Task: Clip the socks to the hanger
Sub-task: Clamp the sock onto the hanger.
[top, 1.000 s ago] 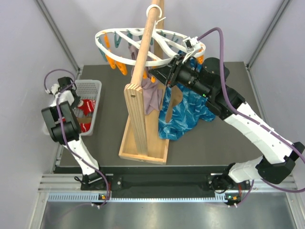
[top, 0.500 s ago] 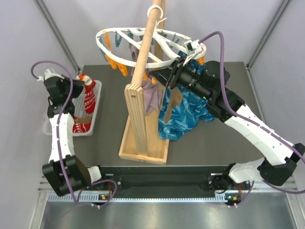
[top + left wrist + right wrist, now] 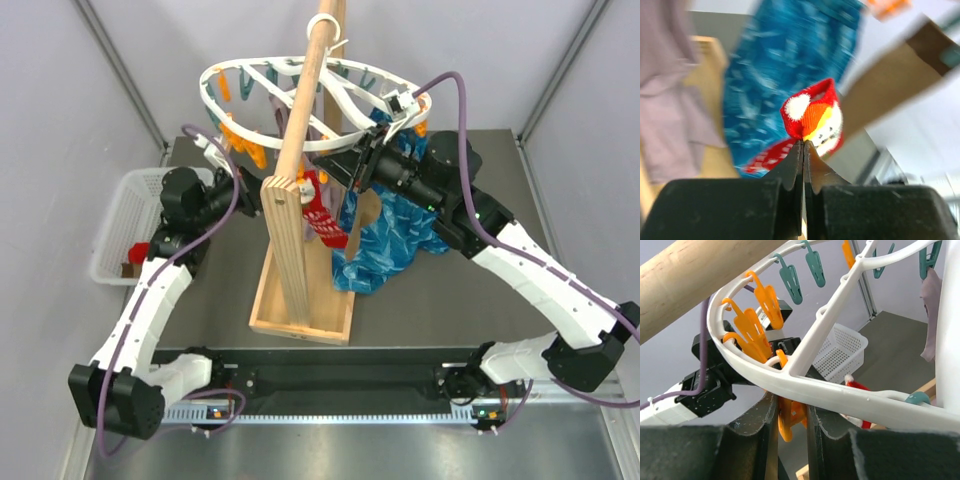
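My left gripper (image 3: pixel 804 142) is shut on the cuff of a red sock (image 3: pixel 810 112) with white pattern. In the top view the sock (image 3: pixel 320 215) hangs beside the wooden post, below the white hanger (image 3: pixel 225 75), and the left gripper (image 3: pixel 303 183) is partly hidden behind the post. My right gripper (image 3: pixel 790 400) is shut on an orange peg (image 3: pixel 787 422) under the hanger's ring (image 3: pixel 840 390); it also shows in the top view (image 3: pixel 365 160). A mauve sock (image 3: pixel 670 100) and a tan-brown sock (image 3: pixel 362 215) hang from the hanger.
The wooden pole stand (image 3: pixel 295 260) stands mid-table under the hanger. A blue patterned cloth (image 3: pixel 400 235) hangs beside the tan-brown sock. A white mesh basket (image 3: pixel 120 205) at the left edge holds another red sock (image 3: pixel 140 250). Metal frame posts rise at both back corners.
My left arm swung from the basket to the right, carrying the red sock to the wooden post under the hanger. The right gripper stayed on the orange peg.
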Controlling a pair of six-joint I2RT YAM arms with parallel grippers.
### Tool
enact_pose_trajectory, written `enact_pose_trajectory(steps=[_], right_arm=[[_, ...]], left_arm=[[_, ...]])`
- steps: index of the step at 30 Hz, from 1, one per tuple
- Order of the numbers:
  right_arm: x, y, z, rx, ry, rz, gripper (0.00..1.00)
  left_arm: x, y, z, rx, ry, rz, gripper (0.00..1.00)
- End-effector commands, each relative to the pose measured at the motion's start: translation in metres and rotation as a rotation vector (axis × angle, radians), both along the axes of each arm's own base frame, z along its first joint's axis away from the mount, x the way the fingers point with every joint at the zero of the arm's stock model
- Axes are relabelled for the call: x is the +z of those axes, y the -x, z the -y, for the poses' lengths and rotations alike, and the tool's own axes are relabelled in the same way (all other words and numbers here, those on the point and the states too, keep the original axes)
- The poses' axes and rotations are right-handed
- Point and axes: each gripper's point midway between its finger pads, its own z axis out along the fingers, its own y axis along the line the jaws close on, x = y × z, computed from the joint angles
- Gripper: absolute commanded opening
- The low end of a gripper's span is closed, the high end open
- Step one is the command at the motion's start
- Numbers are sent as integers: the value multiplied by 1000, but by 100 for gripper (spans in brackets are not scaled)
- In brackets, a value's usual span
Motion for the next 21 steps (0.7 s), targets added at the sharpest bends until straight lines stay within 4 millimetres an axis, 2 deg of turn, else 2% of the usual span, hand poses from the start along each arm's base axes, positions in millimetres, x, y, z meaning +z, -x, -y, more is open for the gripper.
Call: enact_pose_trajectory(steps=[1, 5, 11, 15, 21], right_arm=[[-49, -10, 5, -19, 143, -61, 0], [-52, -8, 6, -10, 145, -52, 0], [-52, -6, 6, -7, 133, -57, 0], [-53, -5, 7, -8, 134, -56, 0], [-56, -5, 9, -13, 135, -57, 0]], left_arm=[[33, 38, 23, -207, -17, 224, 0], [45, 57, 37, -341, 23, 263, 0], [63, 76, 52, -475, 38, 327, 0], [68, 89, 63, -555, 59, 342, 0], [71, 99, 72, -598, 74, 360, 0]])
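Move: Up at the rim, the orange clip that the right hand already pinches is the left hand's goal: some 9 cm back, 9 cm to the right and 9 cm above it. The loose orange clips stand about 9 cm back, 5 cm to the left and 9 cm above the left hand; the tan sock is roughly 19 cm to its right, 4 cm back and 5 cm higher. From the right hand, the red sock's cuff lies about 9 cm ahead, 9 cm left and 11 cm below. Drawing back about 9 cm, some 7 cm to the right and 4 cm up, the left hand brings the red sock's cuff, still pinched in its shut fingers, towards the underside of the held clip. Its wrist swings some 30 degrees clockwise and noses up slightly, gripper body pressing against a loose orange clip. The right hand keeps its pinch on the clip, easing down a little over 1 cm. ##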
